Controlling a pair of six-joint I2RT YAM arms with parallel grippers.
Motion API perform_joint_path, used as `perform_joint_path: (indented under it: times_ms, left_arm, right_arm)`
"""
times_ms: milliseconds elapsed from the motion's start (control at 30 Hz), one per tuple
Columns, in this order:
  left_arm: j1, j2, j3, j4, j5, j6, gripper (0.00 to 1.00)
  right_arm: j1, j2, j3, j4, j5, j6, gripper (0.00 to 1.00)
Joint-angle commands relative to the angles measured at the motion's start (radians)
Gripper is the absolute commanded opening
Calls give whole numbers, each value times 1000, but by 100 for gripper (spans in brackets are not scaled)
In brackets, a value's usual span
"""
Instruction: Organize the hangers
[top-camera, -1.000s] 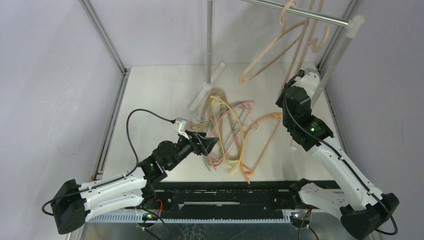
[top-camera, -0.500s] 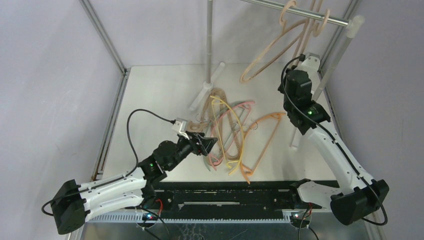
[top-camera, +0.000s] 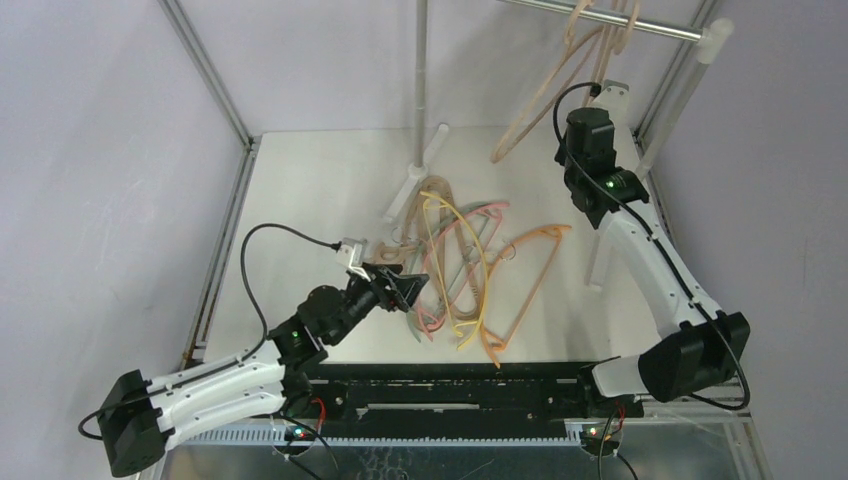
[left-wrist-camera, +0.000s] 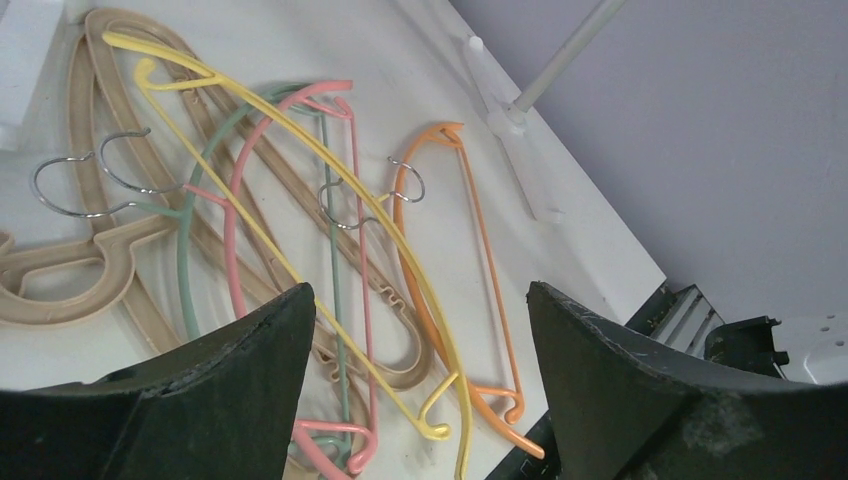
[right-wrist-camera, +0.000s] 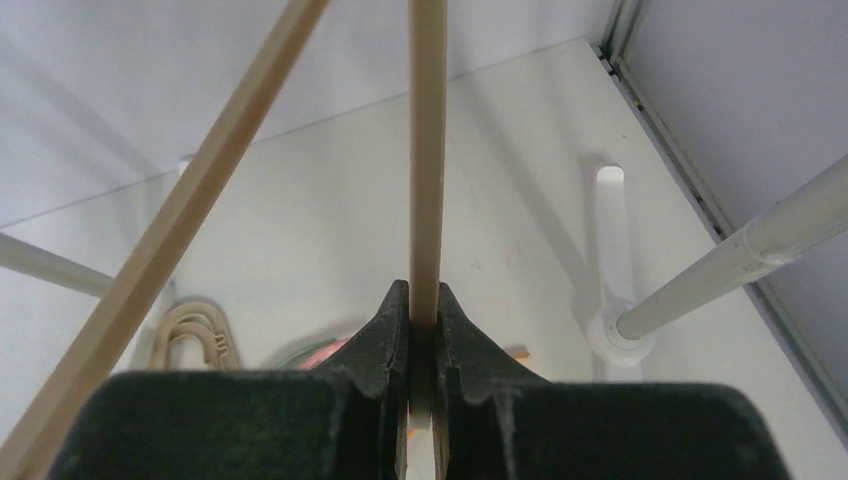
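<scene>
A loose pile of hangers lies mid-table: a yellow one (top-camera: 470, 240), an orange one (top-camera: 535, 265), a pink one (top-camera: 435, 260) and a beige one (top-camera: 435, 190). My left gripper (top-camera: 405, 290) hovers open over the pile's near-left side. In the left wrist view the yellow hanger (left-wrist-camera: 300, 170), the orange hanger (left-wrist-camera: 480, 230), the pink hanger (left-wrist-camera: 235, 250) and a green hanger (left-wrist-camera: 185, 270) show between its fingers (left-wrist-camera: 250, 380), untouched. My right gripper (top-camera: 592, 100) is raised by the rail, shut on the bar of a hanging beige hanger (right-wrist-camera: 427, 150). A second beige bar (right-wrist-camera: 200, 190) slants beside it.
The silver rail (top-camera: 620, 20) crosses the top right, with beige hanger hooks at it. Its upright posts (top-camera: 422, 80) stand on white feet (top-camera: 410, 190) on the table. The right post (right-wrist-camera: 740, 255) is close to my right gripper. Frame bars line both table sides.
My right arm has moved the beige hanger back toward the rail, and the hanger now hangs steeper. The left gripper stays open and has barely shifted.
</scene>
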Motion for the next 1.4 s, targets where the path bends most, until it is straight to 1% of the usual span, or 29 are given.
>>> perform_joint_path:
  times_ms: [0, 133, 167, 267, 300, 367, 433, 633, 767, 833, 967, 1000, 1033, 1067, 1133, 1233, 1367]
  left_arm:
    - [-4, -28, -20, -2, -35, 28, 83]
    - [-4, -20, -18, -3, -36, 29, 83]
    - [-4, -16, -17, -3, -34, 30, 83]
    - [-4, 1, -13, -4, -32, 29, 84]
    - [-4, 6, -13, -2, -32, 29, 83]
    - [-5, 13, -11, -2, -34, 29, 83]
    - [-5, 21, -11, 1, -36, 28, 84]
    - [-5, 46, -18, 17, -35, 20, 84]
    - [-4, 64, -18, 24, -25, 16, 84]
    - [-4, 68, -17, 27, -19, 15, 84]
    - [-4, 84, -17, 37, -20, 15, 84]
    - [-3, 89, -17, 40, -21, 14, 84]
    - [-5, 93, -18, 43, -21, 13, 84]
    - [-4, 98, -19, 45, -20, 11, 84]
    - [-4, 108, -16, 50, -16, 11, 84]
    - [-4, 126, -8, 50, 0, 17, 84]
    - [-4, 144, 4, 51, 10, 21, 84]
  right_arm:
    - [-28, 31, 70, -26, -37, 1, 0]
    - [-35, 34, 45, -38, -31, 14, 0]
    - [-37, 32, 34, -39, -28, 21, 4]
    - [-39, 14, 0, -42, -14, 53, 36]
    - [-39, 2, -14, -40, -13, 61, 43]
    - [-39, -25, -44, -36, -12, 80, 54]
    - [-39, -56, -74, -34, -22, 96, 60]
    - [-26, -176, -184, -56, -47, 163, 69]
    - [-13, -274, -293, -46, -39, 183, 70]
    - [-12, -301, -311, -44, -34, 186, 70]
    - [17, -329, -322, -98, -18, 206, 72]
    - [33, -341, -338, -110, -3, 213, 85]
    - [51, -356, -358, -119, 15, 222, 94]
    - [74, -376, -383, -128, 33, 236, 98]
    - [97, -421, -443, -133, 44, 253, 99]
    - [99, -487, -523, -144, 42, 285, 100]
    - [126, -561, -590, -208, 30, 347, 100]
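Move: The beige hanger already sits in my right fingers; the rail it goes onto runs almost straight above, about 2 cm left, 2 cm back and 22 cm up. The other hung hanger is some 11 cm left and 5 cm back, and the right post 9 cm right and 4 cm back. From my open left hand the yellow hanger lies about 11 cm ahead, 6 cm right and 22 cm below; the orange one about 8 cm ahead, 22 cm right. I ease my right hand about 1 cm forward and slightly down, then let go of the beige hanger and back away from the rail towards my base, some 14 cm back and 11 cm down, opening wide with a slight roll and downward tip. My left hand, still open, sinks about 5 cm towards the yellow hanger, touching nothing. ##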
